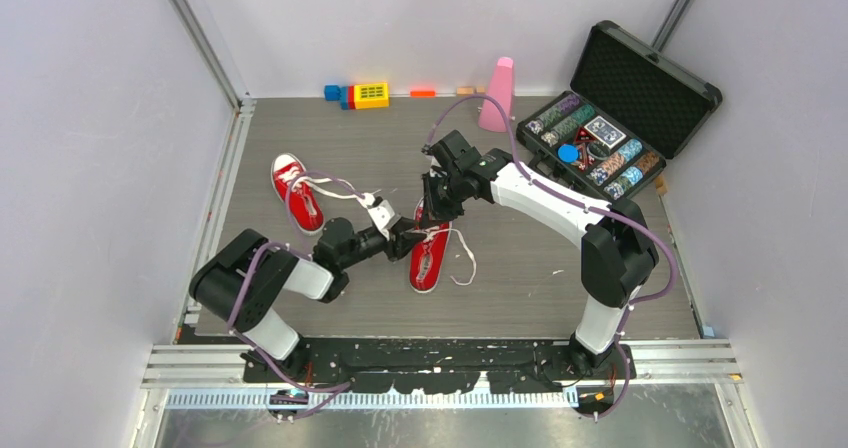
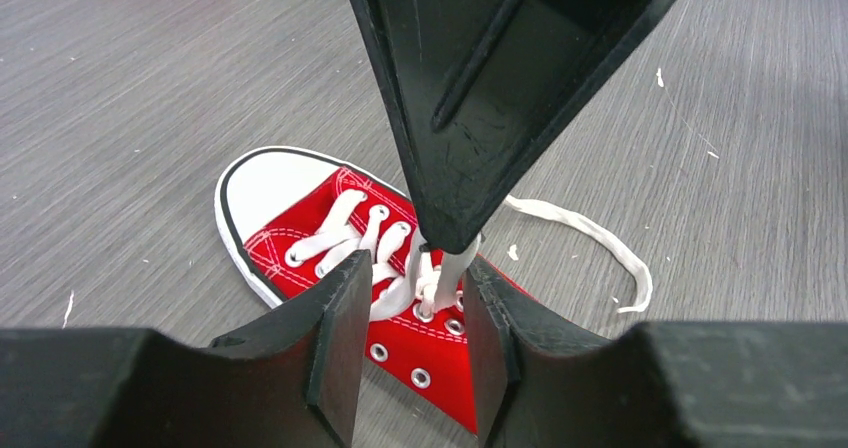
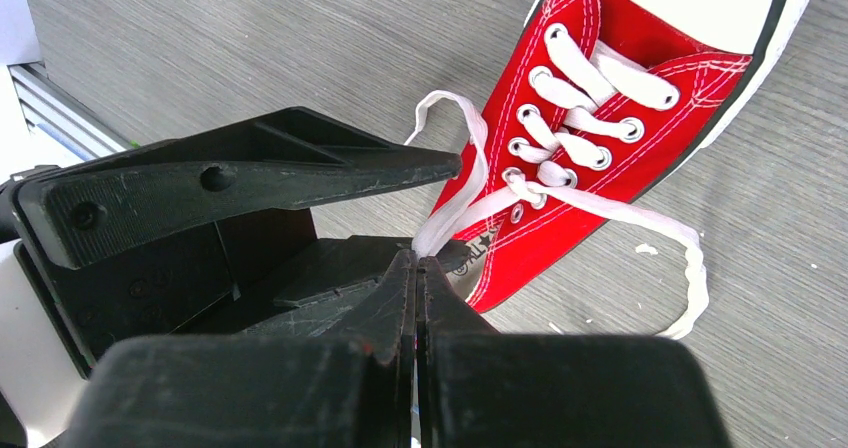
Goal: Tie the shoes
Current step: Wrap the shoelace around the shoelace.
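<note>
Two red shoes lie on the table: one (image 1: pixel 296 193) at the left with its white laces trailing, the other (image 1: pixel 430 255) in the middle between both arms. My right gripper (image 3: pixel 415 255) is shut on a white lace strand (image 3: pixel 452 211) that rises from the middle shoe (image 3: pixel 600 118). My left gripper (image 2: pixel 418 268) hovers over that shoe (image 2: pixel 330 243), open, its fingers either side of the raised strand (image 2: pixel 450 268) without clamping it. The right gripper's fingers (image 2: pixel 500 98) hang just above. The other lace end (image 2: pixel 590 233) lies loose on the table.
An open black case (image 1: pixel 620 118) of poker chips stands at the back right. A pink cone (image 1: pixel 497 93) and coloured blocks (image 1: pixel 360 95) line the back wall. A metal rail (image 1: pixel 225 188) runs along the left table edge.
</note>
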Robot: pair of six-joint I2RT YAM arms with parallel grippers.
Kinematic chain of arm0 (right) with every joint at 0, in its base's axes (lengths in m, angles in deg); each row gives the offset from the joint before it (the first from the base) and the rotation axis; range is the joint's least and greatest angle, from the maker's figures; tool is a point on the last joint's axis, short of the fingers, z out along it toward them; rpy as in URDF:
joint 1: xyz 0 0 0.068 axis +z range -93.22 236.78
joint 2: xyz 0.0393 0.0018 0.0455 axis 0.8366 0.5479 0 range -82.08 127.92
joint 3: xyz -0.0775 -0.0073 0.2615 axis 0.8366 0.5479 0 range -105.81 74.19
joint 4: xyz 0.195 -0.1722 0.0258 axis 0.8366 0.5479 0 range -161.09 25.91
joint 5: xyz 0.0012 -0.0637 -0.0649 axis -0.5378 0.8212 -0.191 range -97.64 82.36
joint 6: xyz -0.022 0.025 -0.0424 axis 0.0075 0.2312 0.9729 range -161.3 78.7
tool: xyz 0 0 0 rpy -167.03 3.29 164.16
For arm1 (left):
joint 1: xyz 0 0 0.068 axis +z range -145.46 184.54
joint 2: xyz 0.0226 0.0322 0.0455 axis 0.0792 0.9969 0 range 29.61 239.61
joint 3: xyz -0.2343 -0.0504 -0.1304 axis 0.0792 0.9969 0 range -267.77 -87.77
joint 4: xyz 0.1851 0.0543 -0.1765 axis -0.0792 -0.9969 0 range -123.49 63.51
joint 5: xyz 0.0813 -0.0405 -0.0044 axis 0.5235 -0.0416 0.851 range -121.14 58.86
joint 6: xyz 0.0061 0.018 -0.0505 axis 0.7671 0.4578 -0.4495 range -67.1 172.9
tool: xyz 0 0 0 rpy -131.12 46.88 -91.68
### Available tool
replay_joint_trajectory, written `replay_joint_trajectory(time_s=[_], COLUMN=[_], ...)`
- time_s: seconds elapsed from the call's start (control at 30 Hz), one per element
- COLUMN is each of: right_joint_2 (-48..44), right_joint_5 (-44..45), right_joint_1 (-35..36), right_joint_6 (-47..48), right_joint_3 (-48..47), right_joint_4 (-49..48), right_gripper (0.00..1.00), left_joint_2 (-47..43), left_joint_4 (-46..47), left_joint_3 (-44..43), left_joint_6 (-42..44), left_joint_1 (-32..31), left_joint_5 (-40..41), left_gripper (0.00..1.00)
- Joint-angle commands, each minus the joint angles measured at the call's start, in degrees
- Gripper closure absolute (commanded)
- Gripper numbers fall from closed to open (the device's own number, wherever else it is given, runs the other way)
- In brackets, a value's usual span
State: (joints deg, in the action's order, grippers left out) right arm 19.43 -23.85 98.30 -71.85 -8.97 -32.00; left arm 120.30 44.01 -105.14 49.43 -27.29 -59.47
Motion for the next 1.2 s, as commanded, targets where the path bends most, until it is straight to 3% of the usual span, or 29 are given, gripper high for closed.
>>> replay_joint_trajectory(time_s=[0.0, 0.2, 0.47, 0.57, 0.7, 0.97, 1.1, 1.17], right_joint_2=[-1.2, -1.3, -1.4, -1.6, -3.4, -11.8, -17.9, -20.2], right_joint_5=[-0.8, -1.3, -1.3, -0.8, 1.5, 7.7, 7.3, 8.5], right_joint_1=[-0.1, -0.3, -0.6, -0.8, -1.2, -4.6, -7.8, -7.9], right_joint_6=[-0.1, 0.0, 0.2, 0.2, 0.6, -1.2, -9.9, -15.0], right_joint_3=[-2.1, -2.1, -1.8, -1.8, -1.4, 8.6, 18.7, 23.8], right_joint_4=[-0.1, -0.1, -0.2, -0.1, -0.2, -5.3, -15.1, -21.1], right_gripper=[1.0, 1.0, 1.0, 0.98, 0.73, 0.58, 0.38, 0.34], left_joint_2=[1.0, 2.1, 3.4, 2.2, 0.4, 0.5, 0.1, -1.1], left_joint_4=[3.8, 3.9, 4.0, 2.3, -3.1, -4.3, -4.4, -7.3], left_joint_3=[-2.3, -3.1, -4.3, -4.3, -4.9, -4.9, -5.0, -5.4], left_joint_6=[1.2, 1.3, 0.1, -0.2, 0.2, -3.7, -7.3, -8.4], left_joint_1=[0.3, 0.5, 1.7, 1.9, 1.9, 1.9, 1.9, 1.9], left_joint_5=[-1.3, -2.0, -4.8, -5.2, -5.4, -4.5, -2.3, -0.4], left_gripper=[0.58, 0.59, 1.0, 1.0, 1.0, 1.0, 1.0, 1.0])
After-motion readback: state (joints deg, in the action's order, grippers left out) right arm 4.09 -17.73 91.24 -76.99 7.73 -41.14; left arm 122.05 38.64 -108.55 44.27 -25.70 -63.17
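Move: The stretch of shoelace to be gripped already runs between the left hand's open fingers, only about 1 cm ahead and 1 cm right, level with them; from the right hand, shut on this lace, it is about 1 cm left. Counted from the left hand, the crossing on the shoe is 1 cm ahead, 3 cm right and 5 cm below, the shoe's middle 1 cm back, 3 cm right and 7 cm below, and the loose lace end 4 cm back, 11 cm right and 9 cm below. While the right hand still holds the lace over the shoe, the left hand eases scarcely 1 cm to the right and shuts its half-open fingers, pinching the lace right beside the right fingertips. Only then does the right hand open, let go of the lace and back away about 7 cm to the right and slightly forward, turning some 15 degrees clockwise, as the left keeps its pinch and sinks about 1 cm. ##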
